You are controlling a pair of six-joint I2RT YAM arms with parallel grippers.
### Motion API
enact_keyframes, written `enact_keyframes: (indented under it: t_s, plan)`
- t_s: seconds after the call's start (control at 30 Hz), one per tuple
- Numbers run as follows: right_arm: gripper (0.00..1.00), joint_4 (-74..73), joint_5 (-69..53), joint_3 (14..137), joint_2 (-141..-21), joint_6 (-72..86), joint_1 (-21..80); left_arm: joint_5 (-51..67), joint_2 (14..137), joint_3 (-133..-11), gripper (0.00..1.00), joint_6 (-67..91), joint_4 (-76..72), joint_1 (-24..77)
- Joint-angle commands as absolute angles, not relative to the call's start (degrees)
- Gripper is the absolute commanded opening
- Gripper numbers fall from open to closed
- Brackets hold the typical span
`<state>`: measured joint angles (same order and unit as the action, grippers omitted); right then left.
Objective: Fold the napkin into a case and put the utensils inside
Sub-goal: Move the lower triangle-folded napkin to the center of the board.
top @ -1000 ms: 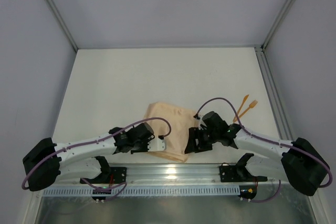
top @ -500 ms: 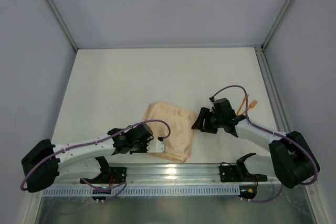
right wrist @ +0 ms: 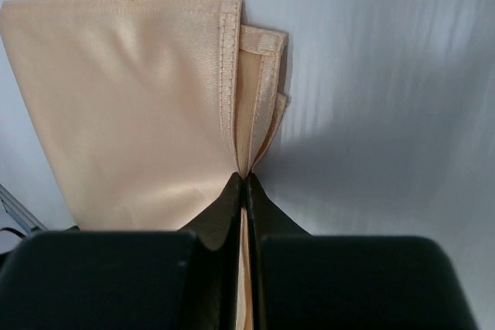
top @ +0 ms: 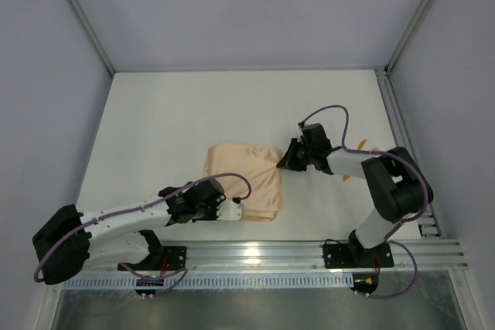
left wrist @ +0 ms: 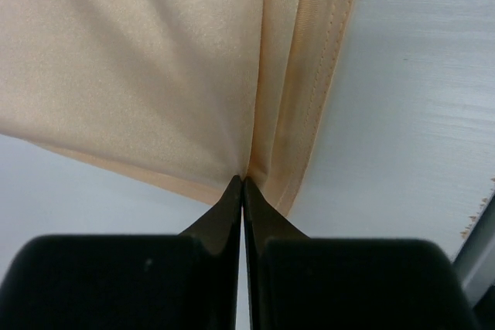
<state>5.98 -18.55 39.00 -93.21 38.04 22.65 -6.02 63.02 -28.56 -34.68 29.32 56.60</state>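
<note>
The peach-orange napkin point(top: 241, 179) lies folded into a rough square at the table's middle. My left gripper point(top: 236, 210) is shut on its near left edge; in the left wrist view the fingertips point(left wrist: 243, 181) pinch a fold of the napkin point(left wrist: 147, 59). My right gripper point(top: 285, 162) is shut on the far right corner, where layered hems of the napkin point(right wrist: 124, 106) run between its closed tips point(right wrist: 245, 177). Only a sliver of the orange utensils point(top: 363, 144) shows behind the right arm.
The right arm's forearm and purple cable point(top: 340, 113) stretch over the table's right side, next to the metal side rail point(top: 402, 137). A metal rail point(top: 255, 253) runs along the near edge between the arm bases.
My right gripper moved from the napkin's near right side up to its far right corner and shut on it. The napkin now lies squarer and flatter. The left gripper kept its hold.
</note>
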Motion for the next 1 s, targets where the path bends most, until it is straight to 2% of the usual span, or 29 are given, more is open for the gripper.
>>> enact_keyframes:
  t_s: [0.0,0.17,0.27,0.33,0.4,0.43,0.67,0.8,0.97]
  plan:
    - [0.03,7.92,-17.05,49.70,-98.42,36.48,21.80,-5.46,65.64,-30.40,0.00,-39.98,24.70,52.22]
    - [0.03,4.93,-18.72,63.08,-106.77,36.21,19.78,-3.43,74.33,-36.99,0.00,-47.44,20.84,44.31]
    - [0.03,-0.25,-19.60,72.31,-111.08,33.41,19.25,-3.34,76.37,-38.58,0.00,-51.40,19.07,43.25]
    - [0.28,-6.64,-21.26,78.01,-112.84,30.17,19.25,-3.08,77.25,-39.28,0.00,-51.94,20.03,42.98]
    - [0.56,-7.91,-20.92,76.05,-110.84,28.31,19.33,-2.90,77.26,-39.03,0.00,-52.03,20.39,42.63]
    - [0.59,-8.08,-20.05,74.20,-107.00,26.73,19.25,-2.90,76.91,-38.50,0.00,-51.94,20.30,42.54]
    - [0.61,-8.62,-17.31,54.43,-89.24,24.08,19.77,-2.02,75.50,-37.62,0.00,-50.71,21.71,42.45]
    - [0.61,-6.69,-18.63,46.07,-86.75,26.19,22.41,-1.58,75.67,-37.79,0.00,-50.63,21.71,42.54]
    - [0.61,-1.94,-18.28,43.59,-89.46,29.09,24.17,-1.67,75.32,-37.97,0.00,-50.01,21.80,42.45]
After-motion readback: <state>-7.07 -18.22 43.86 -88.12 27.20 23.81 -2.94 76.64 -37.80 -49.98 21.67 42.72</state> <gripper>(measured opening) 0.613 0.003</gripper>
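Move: My right hand, near the board, still grips the napkin's right edge. The board's centre lies about 8 cm ahead and 11 cm to its left, and the napkin's middle some 5 cm back and 11 cm left. The utensils lie roughly 24 cm to its right, 2 cm farther out. From my left hand, shut at the napkin's near-left part, the board's centre is about 22 cm ahead and 9 cm right. Both my hands take the napkin forward together: the left, fingers kept shut on it, about 8.5 cm and then holding there; the right, rising, about 15 cm forward and slightly left. There my right fingers open and let go of the edge, and the hand swings back some 16 cm beside the napkin, open, sinking late towards the board. ##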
